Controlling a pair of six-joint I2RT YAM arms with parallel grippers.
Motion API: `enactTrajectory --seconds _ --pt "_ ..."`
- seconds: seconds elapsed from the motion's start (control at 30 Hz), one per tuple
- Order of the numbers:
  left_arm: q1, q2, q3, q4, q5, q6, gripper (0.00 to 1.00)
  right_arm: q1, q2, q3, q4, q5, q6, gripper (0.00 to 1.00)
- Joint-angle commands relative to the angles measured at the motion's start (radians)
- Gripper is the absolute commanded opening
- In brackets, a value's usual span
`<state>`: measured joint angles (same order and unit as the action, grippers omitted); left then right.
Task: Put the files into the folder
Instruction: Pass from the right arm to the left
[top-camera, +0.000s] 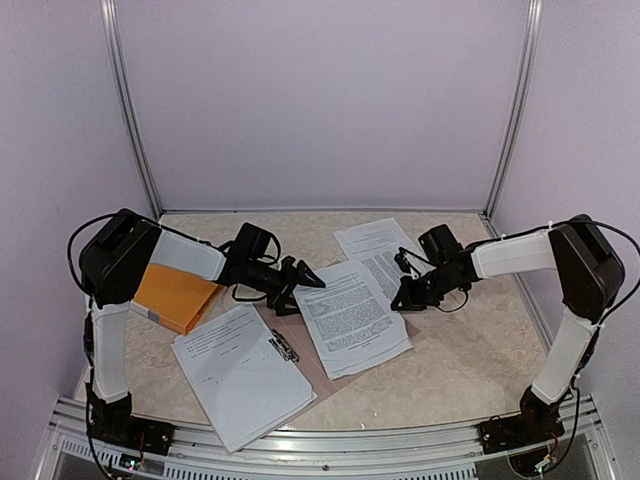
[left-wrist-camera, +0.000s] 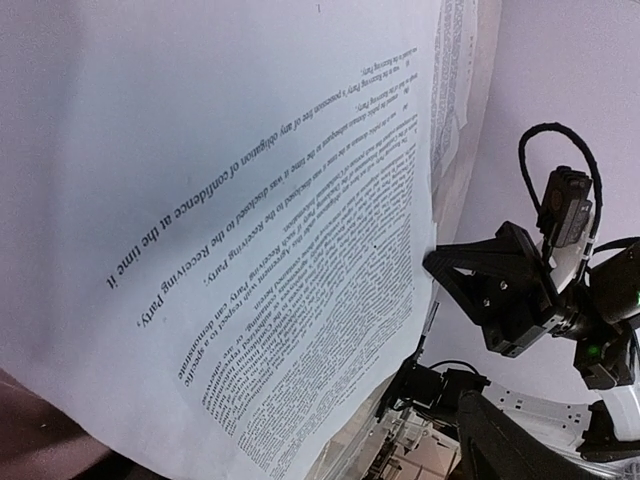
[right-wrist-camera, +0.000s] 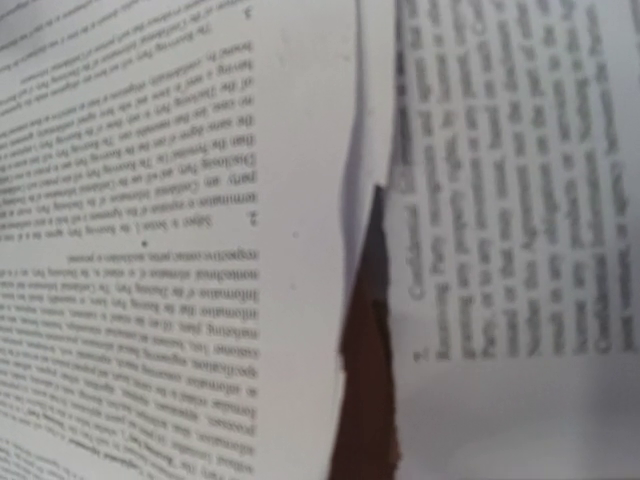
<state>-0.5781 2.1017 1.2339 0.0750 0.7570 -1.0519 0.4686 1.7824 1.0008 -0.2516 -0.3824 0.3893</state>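
The files are white printed sheets. One sheet (top-camera: 352, 316) lies in the middle, partly over the brown folder (top-camera: 335, 380); it fills the left wrist view (left-wrist-camera: 250, 250). A second sheet (top-camera: 378, 245) lies behind it. A third sheet (top-camera: 240, 378) rests on the folder's left half beside a metal clip (top-camera: 283, 345). My left gripper (top-camera: 303, 280) is open, its tips at the middle sheet's left edge. My right gripper (top-camera: 405, 300) is shut and low at that sheet's right edge (right-wrist-camera: 350, 200), which is slightly lifted. Whether it pinches the paper is hidden.
An orange pad (top-camera: 175, 295) lies at the left under my left arm. White walls with metal posts close in the back and sides. The table's metal rail (top-camera: 330, 440) runs along the near edge.
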Motion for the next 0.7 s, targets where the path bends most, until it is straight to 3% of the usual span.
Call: enactTrajectory --seconds 0.0,0.37,0.67 --pt "-0.011 0.041 -0.004 0.064 -0.01 -0.01 0.83 -0.005 -0.055 -0.037 0.067 -0.022 0.064 0.0" --pt "-0.014 0.094 0.015 0.223 0.057 -0.045 0.46 0.004 -0.063 -0.07 0.092 -0.023 0.089 0.0" --pt "-0.013 0.047 0.054 0.121 0.065 0.062 0.1 0.005 -0.067 -0.031 0.005 0.044 0.025 0.0"
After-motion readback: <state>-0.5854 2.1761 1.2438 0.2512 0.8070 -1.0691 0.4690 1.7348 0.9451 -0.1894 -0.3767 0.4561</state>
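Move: The files, still held at their right edge by the right hand, have their middle roughly 8 cm right, 6 cm back and a few cm below the left hand, whose wide-open fingers already straddle their upper-left corner. From the right hand that middle lies about 7 cm left, 4 cm back. The folder's metal clip sits some 5 cm left and 12 cm back of the left hand; the loose sheet is about 11 cm ahead of the right hand, 1 cm left. Rightward by about 1.5 cm and a touch forward, the left hand slides farther over the files' upper-left corner, dipping slightly before easing up again. Its fingers close from wide open to nearly shut around the paper there, tilting some 5 degrees towards level. The right hand keeps its shut grip on the opposite edge, rising over a centimetre and sinking partway back. ##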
